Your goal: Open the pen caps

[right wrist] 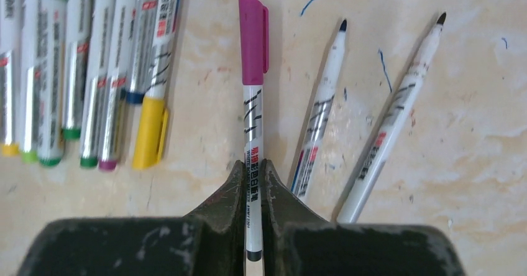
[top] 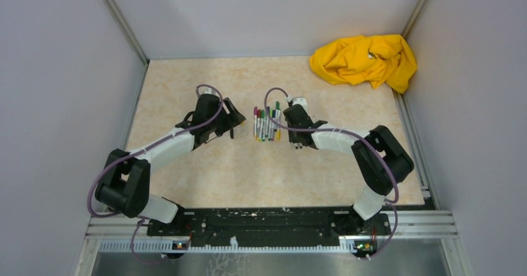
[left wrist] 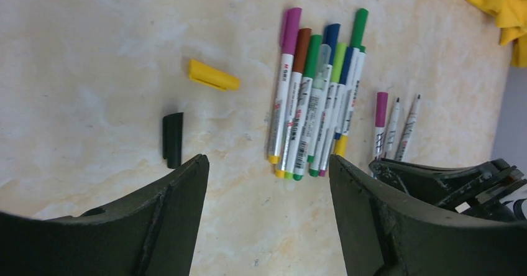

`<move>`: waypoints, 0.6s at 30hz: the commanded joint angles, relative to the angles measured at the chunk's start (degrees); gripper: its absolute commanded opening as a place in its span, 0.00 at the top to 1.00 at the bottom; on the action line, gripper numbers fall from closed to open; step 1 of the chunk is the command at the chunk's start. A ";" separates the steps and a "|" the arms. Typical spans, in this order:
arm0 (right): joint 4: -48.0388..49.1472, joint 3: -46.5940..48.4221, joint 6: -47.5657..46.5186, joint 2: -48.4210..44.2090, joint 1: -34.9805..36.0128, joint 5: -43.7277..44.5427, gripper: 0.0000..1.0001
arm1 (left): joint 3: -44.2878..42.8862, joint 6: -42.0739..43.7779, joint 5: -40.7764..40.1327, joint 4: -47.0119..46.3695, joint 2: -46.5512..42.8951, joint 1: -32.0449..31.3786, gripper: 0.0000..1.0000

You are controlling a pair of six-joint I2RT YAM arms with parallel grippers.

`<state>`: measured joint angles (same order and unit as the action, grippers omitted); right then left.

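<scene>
In the right wrist view my right gripper [right wrist: 253, 164] is shut on the white barrel of a pen [right wrist: 252, 120]. Its magenta pen cap [right wrist: 253, 40] is still on and points away from me. Two uncapped pens [right wrist: 323, 114] [right wrist: 398, 108] lie just to its right. A row of capped pens [right wrist: 93, 71] lies to its left. My left gripper [left wrist: 267, 161] is open over bare table, just short of that row of pens [left wrist: 314, 96]. A loose yellow cap [left wrist: 213, 75] and a loose black cap [left wrist: 172, 138] lie to the left of the row. From above, both grippers [top: 235, 122] [top: 289, 119] flank the pens [top: 266, 125].
A crumpled yellow cloth [top: 363, 58] lies in the far right corner of the beige table [top: 199, 183]. Grey walls close in the table on the left, back and right. Blue ink marks show on the table near the uncapped pens.
</scene>
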<state>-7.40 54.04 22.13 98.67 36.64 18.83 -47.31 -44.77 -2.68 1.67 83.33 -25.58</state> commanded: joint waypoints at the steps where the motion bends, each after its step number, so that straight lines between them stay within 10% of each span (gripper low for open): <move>1: 3.06 -3.86 -0.83 -10.33 1.99 -5.30 1.00 | 0.67 -1.57 5.28 -6.28 -1.06 -2.18 0.23; 18: 6.44 -7.72 2.53 -19.09 9.60 -15.23 1.00 | -3.47 -4.63 3.20 -9.37 5.39 -10.97 0.24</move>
<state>-4.10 46.59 23.42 82.21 44.29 5.08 -48.86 -47.90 1.17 -5.23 87.42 -35.86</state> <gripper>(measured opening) 0.030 0.766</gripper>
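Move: The magenta cap, on the pen held level just above the table in the right fingers, is about 18 cm right of the left hand, 5 cm ahead and 8 below. From the left hand, the loose yellow cap is 6 cm ahead, the black cap 2 ahead and 2 left. From the right hand, the open left gripper is about 18 cm left, 1 ahead and 7 above; the pen row 8 left, 6 ahead; the uncapped blue and brown pens 3 and 6 right, both 3 ahead. Up, back and to the left, some 6-7 cm each way, the right hand carries the magenta-capped pen towards the left gripper, still pinching its barrel, its left side rolling up and the hand turning counter-clockwise, both about 15 degrees. The left hand comes to meet it, about 9 cm right and slightly back, turning a little clockwise with fingers staying wide open. ##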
